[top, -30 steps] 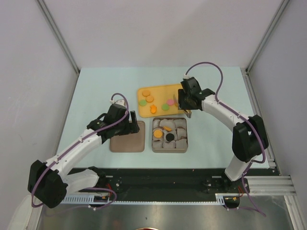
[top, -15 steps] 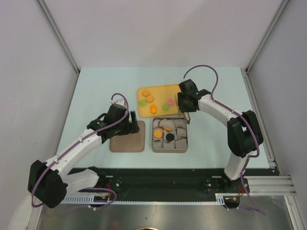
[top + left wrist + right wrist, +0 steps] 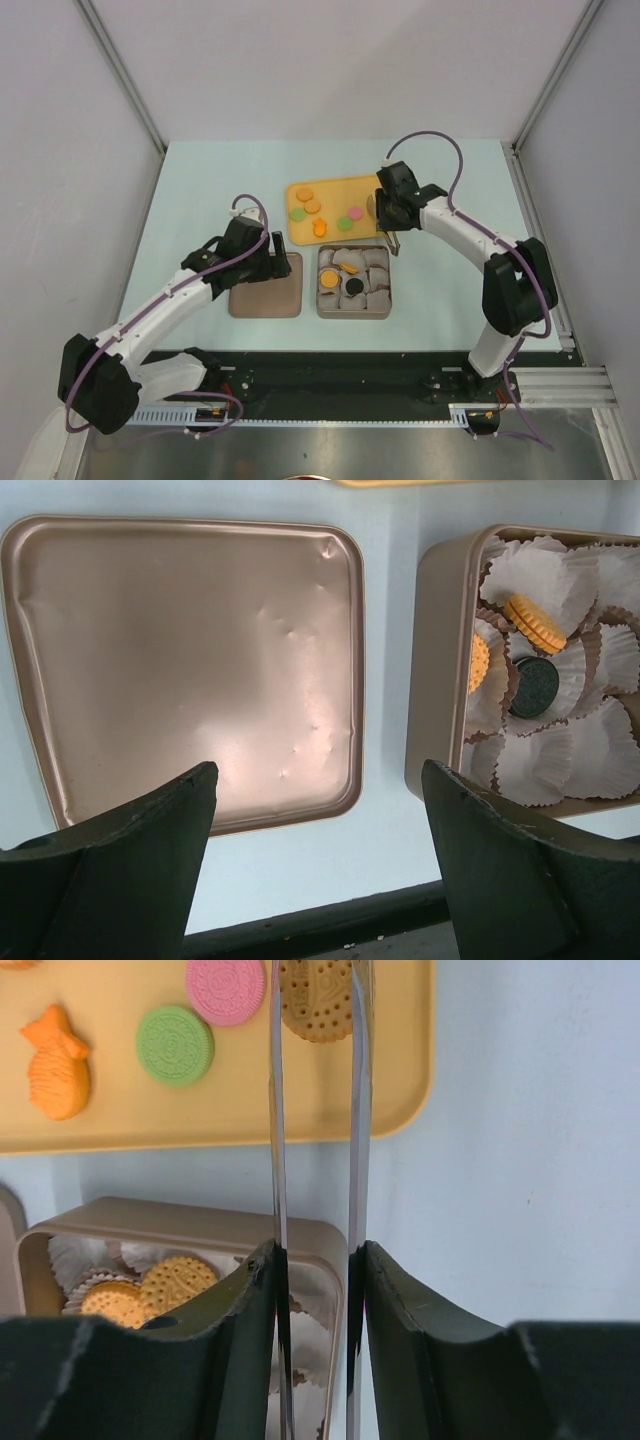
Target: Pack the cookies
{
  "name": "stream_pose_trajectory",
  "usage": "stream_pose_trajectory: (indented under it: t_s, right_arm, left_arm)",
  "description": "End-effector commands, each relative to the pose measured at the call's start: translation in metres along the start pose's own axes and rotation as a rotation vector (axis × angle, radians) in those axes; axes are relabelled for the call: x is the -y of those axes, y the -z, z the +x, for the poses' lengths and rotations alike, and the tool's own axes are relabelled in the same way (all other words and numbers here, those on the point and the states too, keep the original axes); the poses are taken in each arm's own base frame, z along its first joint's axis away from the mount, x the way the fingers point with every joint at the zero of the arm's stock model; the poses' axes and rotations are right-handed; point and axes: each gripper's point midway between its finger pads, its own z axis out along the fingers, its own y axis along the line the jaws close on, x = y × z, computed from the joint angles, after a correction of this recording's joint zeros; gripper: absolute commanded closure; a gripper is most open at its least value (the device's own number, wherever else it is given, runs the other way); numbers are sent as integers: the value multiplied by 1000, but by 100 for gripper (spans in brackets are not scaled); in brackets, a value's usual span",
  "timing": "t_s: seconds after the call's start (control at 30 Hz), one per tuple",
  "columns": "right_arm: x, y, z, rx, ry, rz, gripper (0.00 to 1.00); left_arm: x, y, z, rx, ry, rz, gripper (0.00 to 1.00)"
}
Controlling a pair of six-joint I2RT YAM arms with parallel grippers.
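Observation:
Several cookies lie on the yellow tray (image 3: 333, 186): orange discs (image 3: 305, 193), two green ones (image 3: 175, 1045), a pink one (image 3: 224, 990) and an orange shaped one (image 3: 57, 1062). My right gripper (image 3: 315, 1250) (image 3: 387, 213) is shut on metal tongs (image 3: 275, 1110). Their two blades reach over the tray's right end and flank a tan round cookie (image 3: 315, 1005). The tin (image 3: 325, 300) holds white paper cups with orange cookies (image 3: 535, 623) and a black one (image 3: 536, 686). My left gripper (image 3: 318, 780) (image 3: 278, 250) hangs open above the tin's lid (image 3: 180, 660).
The lid (image 3: 265, 287) lies flat to the left of the tin (image 3: 440, 670), near the table's front edge. Grey walls and frame posts (image 3: 120, 75) close in the table on three sides.
The right gripper has squeezed the tongs narrower and shifted slightly over the tray's right end. The left arm has not moved.

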Motion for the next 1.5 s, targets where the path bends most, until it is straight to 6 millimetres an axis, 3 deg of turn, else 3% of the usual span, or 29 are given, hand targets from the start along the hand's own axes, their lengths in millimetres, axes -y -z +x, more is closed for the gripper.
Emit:
stream_pose_trajectory:
  t_s: [0.0, 0.1, 0.23, 0.37, 0.63, 1.03, 1.47]
  right_arm:
    - [-5, 45, -43, 138, -21, -44, 70]
    - [-7, 59, -49, 158, -25, -59, 71]
    - [-16, 84, -42, 164, 9, -78, 71]
    - [-11, 117, -23, 164, 54, -48, 71]
    - [-13, 157, 29, 137, 92, -50, 70]
    - [-2, 166, 101, 58, 95, -44, 70]
    - [-19, 168, 134, 21, 96, -75, 70]
  left_arm:
    - [5, 0, -7, 22, -2, 29, 12]
    - [5, 0, -7, 24, 0, 28, 12]
    - [4, 1, -7, 25, -2, 22, 12]
    - [4, 1, -7, 25, -1, 26, 12]
    - [6, 0, -8, 27, 3, 29, 12]
    - [5, 0, -9, 29, 5, 26, 12]
    - [5, -1, -7, 23, 4, 27, 12]
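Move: The right gripper holds a pair of tongs, an orange cookie already pinched in their tips some 10 cm ahead and 2 cm left of the hand. The box's empty right-hand cups lie about 10 cm back and 2 cm left. Beside them are the black cookie, 9 cm back and 7 cm left, and the tilted cookie, 4 cm back and 8 cm left; the pink cookie sits 9 cm ahead, 6 cm left. All lie some 7–8 cm lower. From the left hand those cups are about 20 cm right, 3 cm ahead, 8 cm down. Keep the right gripper squeezed on the tongs and lift the cookie clear of the tray. Then, still rising to some 11 cm, draw back about 20 cm in all, so the tips swing over the box's wall to its right-hand cups. Sink roughly 6 cm on the later part, turning the hand some 10 degrees counter-clockwise. ##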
